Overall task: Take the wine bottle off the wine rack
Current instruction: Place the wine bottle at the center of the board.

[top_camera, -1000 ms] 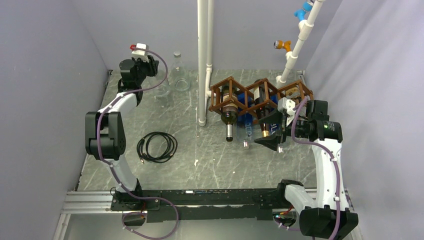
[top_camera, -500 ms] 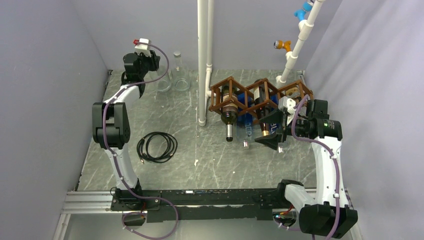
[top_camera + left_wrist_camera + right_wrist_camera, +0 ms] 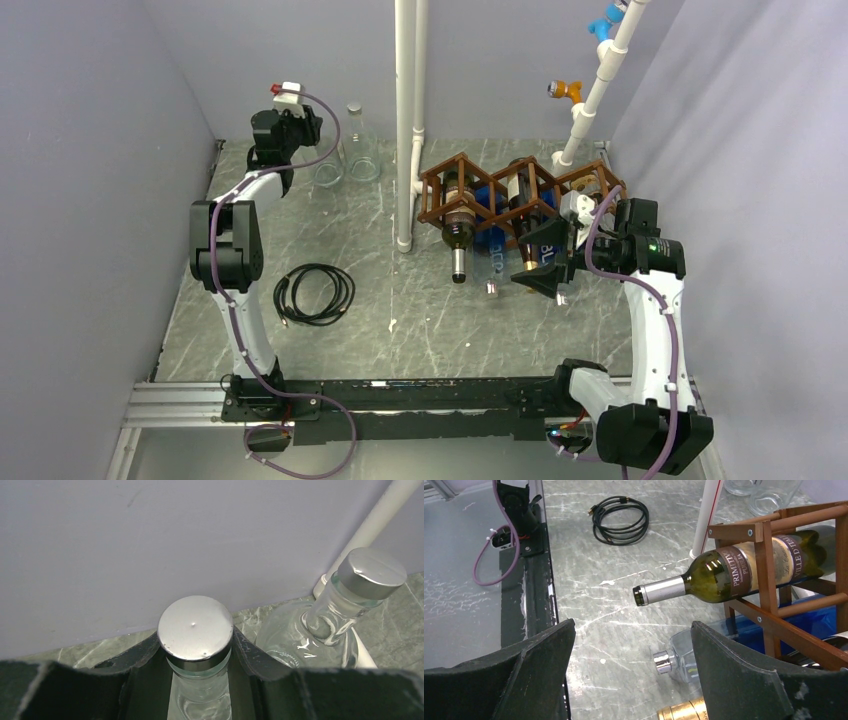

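Observation:
The brown wooden wine rack (image 3: pixel 520 190) (image 3: pixel 769 565) stands at the back right of the table. A green wine bottle (image 3: pixel 459 235) (image 3: pixel 724 572) with a silver foil neck lies in its left cell. A gold-capped bottle (image 3: pixel 528 255) (image 3: pixel 681 711) pokes out of the middle cell. My right gripper (image 3: pixel 540 260) (image 3: pixel 631 630) is open in front of the rack, the gold neck low between its fingers and untouched. At the back left, my left gripper (image 3: pixel 305 130) (image 3: pixel 196 640) is shut on the neck of an upright clear glass bottle (image 3: pixel 195 630) with a silver cap.
A clear bottle with a blue label (image 3: pixel 492 262) (image 3: pixel 679 657) lies on the table under the rack. A second clear bottle (image 3: pixel 360 150) (image 3: pixel 345 610) stands beside the held one. A white pipe (image 3: pixel 405 120) rises left of the rack. A black cable coil (image 3: pixel 315 293) (image 3: pixel 620 519) lies mid-left.
My left arm has swung its elbow up and toward the back wall, the gripper staying shut at the clear bottle. The right gripper has barely moved.

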You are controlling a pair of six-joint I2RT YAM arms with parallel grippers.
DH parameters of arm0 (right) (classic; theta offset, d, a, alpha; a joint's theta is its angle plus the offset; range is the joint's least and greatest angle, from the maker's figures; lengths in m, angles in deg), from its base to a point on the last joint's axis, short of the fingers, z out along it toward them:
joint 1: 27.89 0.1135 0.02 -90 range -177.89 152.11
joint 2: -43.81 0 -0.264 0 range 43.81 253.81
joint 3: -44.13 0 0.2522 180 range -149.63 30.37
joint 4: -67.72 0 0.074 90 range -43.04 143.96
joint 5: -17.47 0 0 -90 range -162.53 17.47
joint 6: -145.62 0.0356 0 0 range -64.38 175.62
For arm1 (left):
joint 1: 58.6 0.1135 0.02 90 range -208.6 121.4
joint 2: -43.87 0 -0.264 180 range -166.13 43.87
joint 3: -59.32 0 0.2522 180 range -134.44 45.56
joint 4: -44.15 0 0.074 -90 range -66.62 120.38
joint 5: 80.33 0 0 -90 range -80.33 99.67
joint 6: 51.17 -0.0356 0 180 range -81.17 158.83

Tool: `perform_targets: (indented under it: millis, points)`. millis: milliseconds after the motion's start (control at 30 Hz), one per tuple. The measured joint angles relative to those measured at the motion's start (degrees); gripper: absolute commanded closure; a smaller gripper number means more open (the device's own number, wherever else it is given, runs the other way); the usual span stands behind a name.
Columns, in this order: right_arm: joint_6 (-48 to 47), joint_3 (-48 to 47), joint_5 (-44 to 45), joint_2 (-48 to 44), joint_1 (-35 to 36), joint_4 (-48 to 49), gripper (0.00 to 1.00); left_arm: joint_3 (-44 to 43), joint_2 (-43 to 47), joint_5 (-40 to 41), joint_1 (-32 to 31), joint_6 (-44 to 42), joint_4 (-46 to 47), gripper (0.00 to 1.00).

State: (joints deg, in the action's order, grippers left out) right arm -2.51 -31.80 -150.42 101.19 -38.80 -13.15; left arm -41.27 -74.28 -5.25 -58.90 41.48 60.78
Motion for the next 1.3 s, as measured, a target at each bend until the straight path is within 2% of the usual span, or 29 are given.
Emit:
perform_targets:
  millis: [200,367,633,900,1100,1300]
  points:
    - [0.0,0.0,-0.2,0.0,-0.4,0.0,0.11,0.8,0.0,-0.2,0.0,0.1,1.3,0.49]
    - [0.1,0.0,-0.4,0.0,-0.7,0.1,0.11,2.8,0.7,-0.4,-0.1,0.6,6.3,0.31]
    - [0.9,0.1,-0.6,-0.8,-1.4,0.7,0.11,6.8,7.9,0.6,-0.1,1.5,10.0,0.14]
    - [1.8,0.3,-0.6,-2.3,-2.8,1.3,0.11,14.6,19.5,3.8,-0.1,5.1,8.8,0.01]
    - [2.7,0.3,-0.6,-3.1,-3.9,1.6,0.1,25.4,30.4,4.3,1.5,11.1,5.6,0.01]
    - [4.1,0.3,-0.7,-3.7,-5.3,2.6,0.1,30.7,40.3,3.7,3.1,17.2,-2.6,0.0]
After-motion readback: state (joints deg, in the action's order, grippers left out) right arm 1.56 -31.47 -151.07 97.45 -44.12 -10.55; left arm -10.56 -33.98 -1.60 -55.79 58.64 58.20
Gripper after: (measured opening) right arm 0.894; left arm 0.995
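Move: The left fingers are shut on the neck of the clear glass bottle they have just stood on the board, its middle about 10 cm straight below them. Its twin, a second glass bottle, stands roughly 10 cm to the right and 1 cm farther out, while the cable coil lies some 33 cm back towards the base, near board level, 1 cm to the right. From the right hand, the held bottle is around 43 cm ahead and 50 cm to the left, some 14 cm lower. Backing off, the left hand first opens its fingers wide and releases the bottle's neck, lifting up past the cap as it starts to draw back, then pulls back nearly level towards its base, away from both glass bottles. It ends about 16 cm back and 10 cm higher; the fingertips tip up on the rise and level again, and the wrist rolls some 15 degrees, left side down. ##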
